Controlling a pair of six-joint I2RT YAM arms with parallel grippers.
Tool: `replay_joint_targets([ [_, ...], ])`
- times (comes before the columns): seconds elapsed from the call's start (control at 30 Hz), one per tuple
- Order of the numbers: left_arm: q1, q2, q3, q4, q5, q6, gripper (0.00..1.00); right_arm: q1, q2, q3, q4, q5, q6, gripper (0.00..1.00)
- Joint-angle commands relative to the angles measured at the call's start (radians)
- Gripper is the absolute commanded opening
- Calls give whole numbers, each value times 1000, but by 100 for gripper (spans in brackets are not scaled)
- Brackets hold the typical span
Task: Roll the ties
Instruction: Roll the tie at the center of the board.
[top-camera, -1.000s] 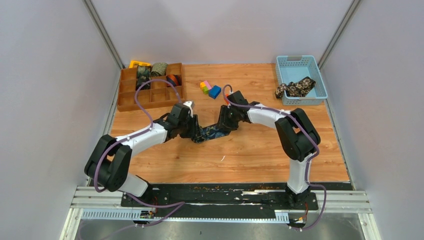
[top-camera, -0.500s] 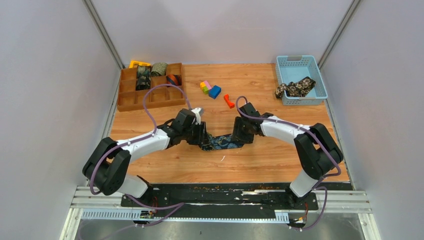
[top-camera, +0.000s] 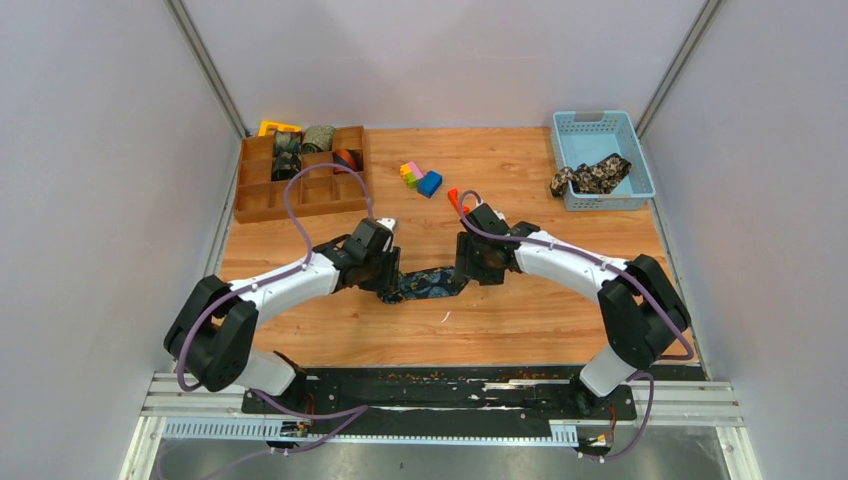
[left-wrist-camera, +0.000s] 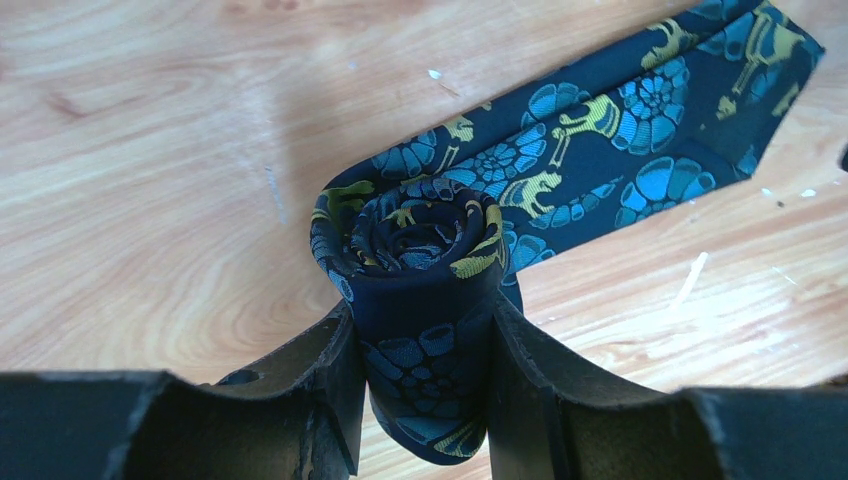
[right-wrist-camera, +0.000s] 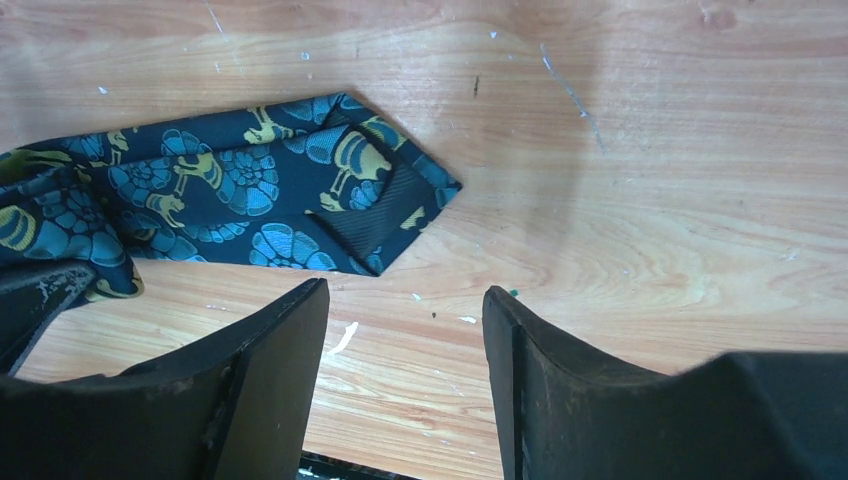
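Observation:
A navy tie (top-camera: 432, 283) with gold-teal paisley lies on the wooden table (top-camera: 520, 320) between my two arms. Its left end is wound into a coil (left-wrist-camera: 415, 225). My left gripper (left-wrist-camera: 420, 310) is shut on that coil, one finger on each side. The unrolled end (right-wrist-camera: 300, 190) lies flat and points right. My right gripper (right-wrist-camera: 405, 300) stands open over bare wood just beside that pointed tip, with nothing between its fingers. Small rolled ties (top-camera: 318, 138) sit in a wooden divided box (top-camera: 255, 190). A black-tan floral tie (top-camera: 592, 175) hangs over a blue basket's rim (top-camera: 630, 140).
Coloured plastic blocks (top-camera: 420, 176) and an orange piece (top-camera: 455, 197) lie behind the grippers at mid-table. A yellow object (top-camera: 275, 127) shows behind the wooden box. Grey walls close in the table on the left, right and back.
My right gripper has opened and the tie's pointed end now lies flat. Both arms moved and are now slightly farther apart. The left gripper still holds the coil.

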Motion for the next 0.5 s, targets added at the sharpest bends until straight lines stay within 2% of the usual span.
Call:
replay_joint_targets([
  [0.0,1,26,102,-116,-114,65,31,3,-31,52,-12,27,-25,59],
  [0.23,0,122,231,-290,-286,115,31,4,-44,42,-9,30,-44,59],
  [0.47,-16,225,318,-368,-428,137,31,0,-64,28,-8,27,-69,59],
])
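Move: My left hand already holds the rolled part of the tie. The middle of the flat tail lies about 8 cm to that hand's right, level with it front to back and some 4 cm below. The white scrap is 10 cm to its right and 6 cm nearer me; the tie box sits about 27 cm ahead and 16 cm left. From my right hand, the tail's middle is roughly 6 cm left, 1 cm ahead and 4 cm down. Keeping the roll pinched, my left hand draws it about 4 cm to the left and 3 cm forward, away from my right gripper, rising about 1 cm on the way and sinking again near the end. Meanwhile the wrist tips over some 20 degrees, its left side rising, so the fingers lose their rightward slant. The flat tail trails along behind the roll. ##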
